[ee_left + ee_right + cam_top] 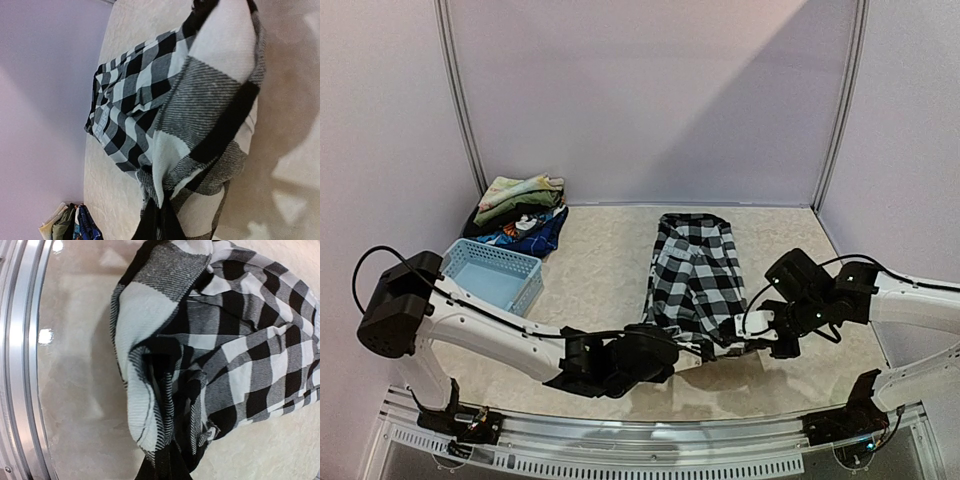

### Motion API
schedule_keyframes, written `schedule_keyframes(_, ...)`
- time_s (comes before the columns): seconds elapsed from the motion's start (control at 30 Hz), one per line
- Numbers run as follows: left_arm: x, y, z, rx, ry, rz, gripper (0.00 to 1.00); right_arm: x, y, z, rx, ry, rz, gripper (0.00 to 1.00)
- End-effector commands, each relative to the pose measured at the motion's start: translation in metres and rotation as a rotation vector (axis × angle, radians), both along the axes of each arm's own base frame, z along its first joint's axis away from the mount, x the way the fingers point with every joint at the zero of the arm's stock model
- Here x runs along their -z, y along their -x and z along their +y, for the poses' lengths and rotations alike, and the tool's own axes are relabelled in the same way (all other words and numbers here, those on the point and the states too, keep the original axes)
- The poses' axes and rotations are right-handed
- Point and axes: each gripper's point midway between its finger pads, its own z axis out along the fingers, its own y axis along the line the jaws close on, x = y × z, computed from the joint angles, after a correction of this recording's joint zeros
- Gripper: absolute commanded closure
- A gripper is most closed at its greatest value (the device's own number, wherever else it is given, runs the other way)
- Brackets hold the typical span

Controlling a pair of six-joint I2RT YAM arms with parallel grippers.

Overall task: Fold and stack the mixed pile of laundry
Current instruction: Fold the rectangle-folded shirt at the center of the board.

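A black-and-white checked shirt point(693, 272) lies lengthwise in the middle of the table, folded into a long strip. My left gripper point(692, 347) is shut on the shirt's near left corner, and the cloth point(200, 100) bunches up out of the black fingertips point(150, 225) in the left wrist view. My right gripper point(745, 328) is shut on the near right corner, with the hem point(150, 405) gathered into its jaws in the right wrist view. The rest of the laundry pile point(520, 210), pale floral, olive and dark blue pieces, sits at the back left.
A light blue perforated basket point(495, 276) stands at the left, in front of the pile. Walls close the back and sides. A metal rail point(20, 365) runs along the near table edge.
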Motion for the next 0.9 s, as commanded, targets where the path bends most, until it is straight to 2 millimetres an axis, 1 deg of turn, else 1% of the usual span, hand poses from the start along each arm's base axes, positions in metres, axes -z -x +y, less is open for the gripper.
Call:
schedule_keyframes(0.0,-0.041,-0.035,0.005,-0.087,0.072,-0.065,1.00,-0.029,-0.035,0.001,0.090,-0.051,-0.102,1.00)
schedule_keyframes(0.13,-0.054,-0.063,0.003,-0.135,0.090,-0.099,1.00,-0.052,-0.069,0.001,0.172,-0.095,-0.180,1.00)
schedule_keyframes(0.2,-0.064,-0.077,0.000,-0.152,0.115,-0.129,1.00,-0.061,-0.085,0.001,0.203,-0.112,-0.198,1.00)
schedule_keyframes(0.37,-0.088,-0.118,-0.006,-0.203,0.182,-0.148,1.00,-0.071,-0.129,0.001,0.284,-0.163,-0.202,1.00)
schedule_keyframes(0.4,-0.086,-0.126,-0.007,-0.213,0.181,-0.149,1.00,-0.072,-0.139,0.000,0.305,-0.178,-0.200,1.00)
schedule_keyframes(0.43,-0.088,-0.134,-0.008,-0.222,0.188,-0.152,1.00,-0.078,-0.151,-0.002,0.329,-0.198,-0.211,1.00)
schedule_keyframes(0.5,-0.087,-0.147,-0.011,-0.231,0.197,-0.149,1.00,-0.077,-0.170,-0.004,0.357,-0.211,-0.210,1.00)
schedule_keyframes(0.53,-0.087,-0.153,-0.013,-0.234,0.198,-0.149,1.00,-0.080,-0.178,-0.005,0.366,-0.222,-0.218,1.00)
schedule_keyframes(0.57,-0.086,-0.159,-0.014,-0.242,0.201,-0.153,1.00,-0.076,-0.187,-0.006,0.378,-0.223,-0.213,1.00)
schedule_keyframes(0.63,-0.084,-0.173,-0.016,-0.264,0.208,-0.160,1.00,-0.076,-0.203,-0.009,0.402,-0.233,-0.219,1.00)
schedule_keyframes(0.77,-0.078,-0.202,-0.015,-0.319,0.227,-0.159,1.00,-0.075,-0.228,-0.008,0.428,-0.253,-0.211,1.00)
schedule_keyframes(0.8,-0.080,-0.211,-0.013,-0.338,0.238,-0.162,1.00,-0.071,-0.233,-0.007,0.433,-0.250,-0.202,1.00)
schedule_keyframes(0.87,-0.074,-0.225,-0.012,-0.366,0.240,-0.161,1.00,-0.066,-0.242,-0.006,0.440,-0.250,-0.194,1.00)
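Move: Both grippers already hold the lifted near edge of the checked shirt, some 15 cm apart and about 9 cm above the board. The shirt's far edge lies flat about 40 cm ahead of the left gripper and 7 cm right, and 42 cm ahead of the right gripper and 8 cm left. From the left gripper, the blue basket is some 18 cm ahead and 39 cm left, the folded stack about 32 cm ahead and 37 cm left. Keep both grippers pinched shut on the near edge and sweep them forward together some 20 cm over the shirt towards its far edge, rising 6 to 9 cm on the way, then let the left sink slightly while the right levels off. Turn the left wrist counter-clockwise and the right one clockwise, roughly 20 degrees each. ##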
